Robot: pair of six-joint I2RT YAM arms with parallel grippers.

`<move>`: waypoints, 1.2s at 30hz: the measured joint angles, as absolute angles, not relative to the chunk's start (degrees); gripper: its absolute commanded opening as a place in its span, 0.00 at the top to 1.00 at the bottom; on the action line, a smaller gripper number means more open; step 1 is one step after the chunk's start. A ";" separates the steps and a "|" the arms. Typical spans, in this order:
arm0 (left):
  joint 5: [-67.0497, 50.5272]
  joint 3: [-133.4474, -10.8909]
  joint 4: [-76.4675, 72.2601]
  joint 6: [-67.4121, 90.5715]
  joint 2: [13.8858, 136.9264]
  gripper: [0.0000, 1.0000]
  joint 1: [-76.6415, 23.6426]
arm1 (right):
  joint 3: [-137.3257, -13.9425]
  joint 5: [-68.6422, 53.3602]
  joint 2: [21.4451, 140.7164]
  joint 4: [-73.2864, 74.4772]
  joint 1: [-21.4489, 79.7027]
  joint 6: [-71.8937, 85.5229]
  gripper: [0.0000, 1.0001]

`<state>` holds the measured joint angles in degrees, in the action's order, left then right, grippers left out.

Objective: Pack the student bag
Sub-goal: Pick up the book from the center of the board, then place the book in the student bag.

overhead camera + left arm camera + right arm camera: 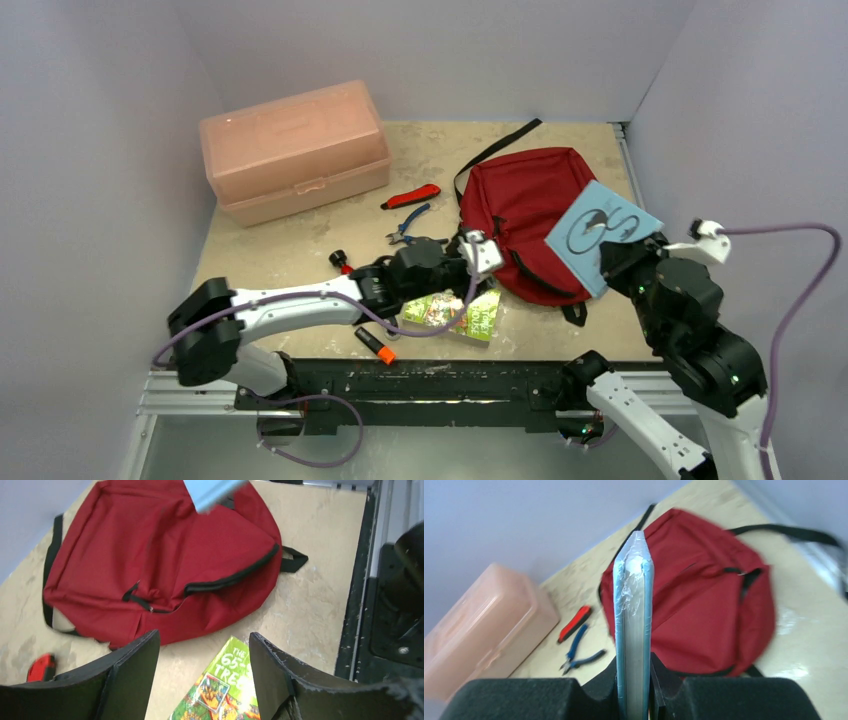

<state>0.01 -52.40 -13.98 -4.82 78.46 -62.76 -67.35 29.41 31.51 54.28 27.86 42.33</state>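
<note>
The dark red student bag point(525, 215) lies flat on the table at centre right, also seen as the student bag point(165, 560) and the student bag point(704, 610). My right gripper point(636, 680) is shut on a light blue book point(633, 625), held on edge above the bag's right side; the same blue book point(600, 230) shows from above. My left gripper point(204, 667) is open just short of the bag's near edge, over a green picture book point(227, 685) lying flat, also visible as the green book point(455, 312).
A pale pink plastic box point(293, 150) stands at the back left. A red-handled tool point(411, 196) and blue pliers point(408, 224) lie left of the bag. An orange-tipped black marker point(375, 346) rests near the front edge. The bag's black strap point(497, 148) trails toward the back wall.
</note>
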 measured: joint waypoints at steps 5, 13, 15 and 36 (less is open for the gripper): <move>0.91 -59.55 -17.87 -18.76 93.71 0.34 -68.93 | -71.94 40.05 26.61 64.40 27.83 43.53 1.00; 5.32 -74.17 -18.72 -33.58 112.44 0.32 -73.36 | -76.86 42.50 19.49 72.55 27.83 46.11 1.00; 6.81 -78.52 -17.85 -36.16 116.31 0.32 -73.60 | -77.54 42.48 18.44 74.08 27.83 47.16 1.00; 16.60 -97.49 -2.70 -24.73 125.64 1.00 -71.42 | -78.17 41.32 18.26 81.65 27.83 48.07 1.00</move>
<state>16.60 -97.49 -2.70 -24.73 125.64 -71.42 -78.17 41.32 18.26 81.65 27.83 48.07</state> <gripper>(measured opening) 0.018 0.205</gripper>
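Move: The backpack's black zip edge lies about 16 cm to the left hand's right, 4 cm ahead and 12 cm below; the bag's main body is some 13 cm ahead and 14 cm right. The black handle loop sits about 21 cm right and 4 cm back, while the green book is 5 cm back and 5 cm left, low on the table. From the right hand, holding the blue book high, that zip edge is roughly 6 cm ahead, 9 cm left and 23 cm below. The open left fingers shut on the backpack's zip edge after the hand sweeps about 18 cm right and 11 cm down, easing forward late and rolling some 40 degrees around its finger line; once closed it rises slightly and rolls partly back. Meanwhile the right hand keeps its grip on the blue book and draws it back and right, away from the bag, about 14 cm, turning slightly clockwise. ##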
